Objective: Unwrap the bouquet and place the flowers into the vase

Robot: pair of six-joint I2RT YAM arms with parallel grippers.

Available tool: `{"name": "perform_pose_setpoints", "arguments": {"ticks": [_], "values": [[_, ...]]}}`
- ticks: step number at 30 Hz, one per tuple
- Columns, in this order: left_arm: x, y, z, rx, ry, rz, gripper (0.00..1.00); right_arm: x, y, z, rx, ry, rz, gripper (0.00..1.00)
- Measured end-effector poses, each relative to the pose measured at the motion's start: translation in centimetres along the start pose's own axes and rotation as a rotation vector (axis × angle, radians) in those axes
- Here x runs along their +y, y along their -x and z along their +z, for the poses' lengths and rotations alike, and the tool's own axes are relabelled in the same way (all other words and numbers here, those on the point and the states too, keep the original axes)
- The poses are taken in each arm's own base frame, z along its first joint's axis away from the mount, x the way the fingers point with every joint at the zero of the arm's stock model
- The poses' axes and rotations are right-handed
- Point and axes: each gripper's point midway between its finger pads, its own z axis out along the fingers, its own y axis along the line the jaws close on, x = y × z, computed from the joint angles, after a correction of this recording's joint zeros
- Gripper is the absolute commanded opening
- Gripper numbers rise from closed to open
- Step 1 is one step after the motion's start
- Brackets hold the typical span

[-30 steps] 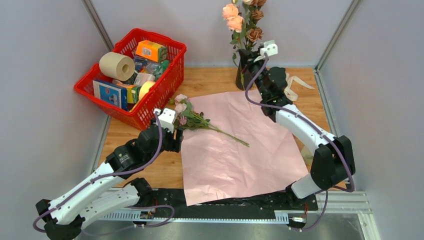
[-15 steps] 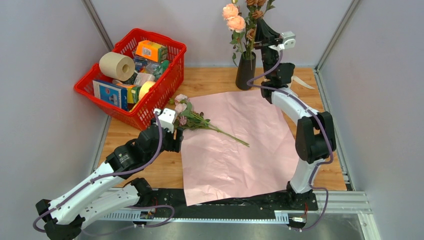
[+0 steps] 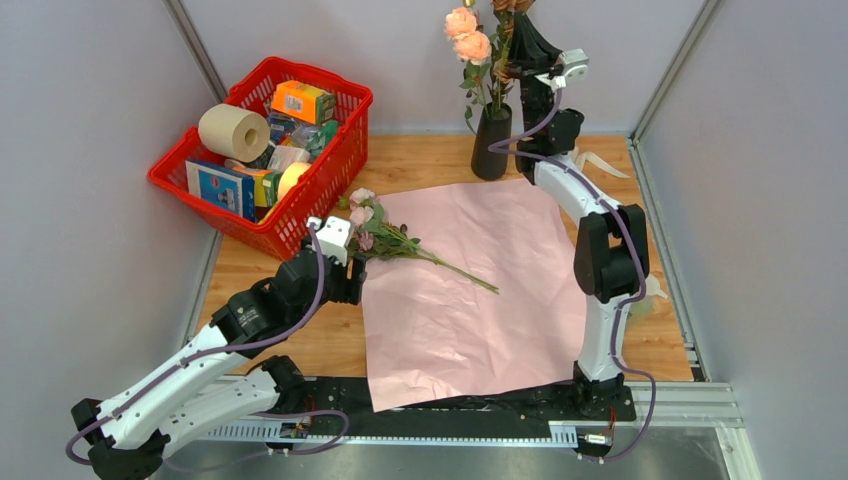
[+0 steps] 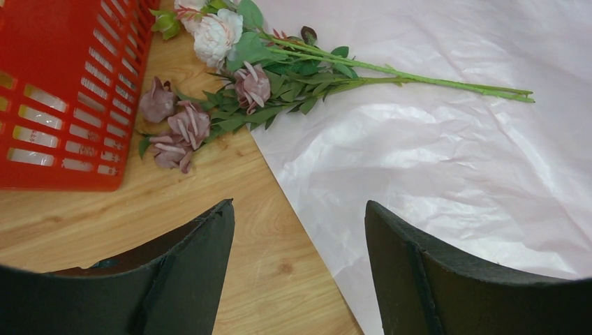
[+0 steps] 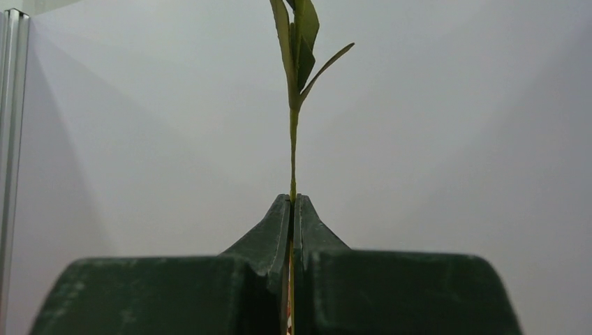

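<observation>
The bouquet is apart: its pink paper [image 3: 480, 290] lies spread flat on the table, and a few flowers [image 3: 385, 238] rest across the sheet's left edge, heads toward the basket. In the left wrist view they are mauve roses [image 4: 178, 125] and a pale pink rose [image 4: 216, 35] on green stems [image 4: 419, 77]. My left gripper [image 3: 350, 272] [image 4: 299, 206] stands open just short of them, with nothing between its fingers. The black vase [image 3: 491, 145] at the back holds peach roses [image 3: 468, 35]. High above it, my right gripper [image 3: 522, 40] [image 5: 293, 202] is shut on a thin green flower stem [image 5: 293, 125].
A red basket [image 3: 335, 170] [image 4: 56, 91] full of groceries stands at the back left, close to the lying flower heads. The cream ribbon [image 3: 595, 165] lies loose at the back right. Grey walls enclose the wooden table [image 3: 420, 160].
My right arm has risen from low in front of the vase to upright, carrying its gripper up among the flowers above the vase. The left arm and the lying flowers have stayed still.
</observation>
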Motion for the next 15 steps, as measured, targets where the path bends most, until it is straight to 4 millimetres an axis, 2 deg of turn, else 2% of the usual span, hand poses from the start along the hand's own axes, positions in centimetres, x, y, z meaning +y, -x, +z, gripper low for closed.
{"name": "perform_pose_setpoints", "arguments": {"ticks": [10, 14, 15], "values": [[0.0, 0.0, 0.0, 0.0, 0.0, 0.0, 0.77, -1.8, -5.7, -3.0, 0.098, -0.024, -0.013, 0.0], [0.0, 0.0, 0.0, 0.0, 0.0, 0.0, 0.77, -2.1, -9.2, -5.5, 0.194, -0.032, -0.012, 0.0], [0.0, 0.0, 0.0, 0.0, 0.0, 0.0, 0.77, -2.1, -9.5, -5.8, 0.205, -0.033, -0.012, 0.0]]}}
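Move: The right hand holds a leafy flower stem high over the vase. The vase's middle is roughly 42 cm below that hand, about 2 cm back and neither left nor right of it. The loose ribbon lies some 18 cm to the right of the vase and level with it; the remaining flowers lie about 17 cm back and 18 cm left of the hand. From the left hand the vase is about 31 cm ahead, 21 cm right and 11 cm lower. Still pinching the leafy stem between its shut fingertips, the right hand sinks about 10 cm towards the vase, gathering speed, while reaching some 5 cm farther forward. The wrist tips forward by roughly 10 degrees, so the steeply upturned fingers lean farther out. ##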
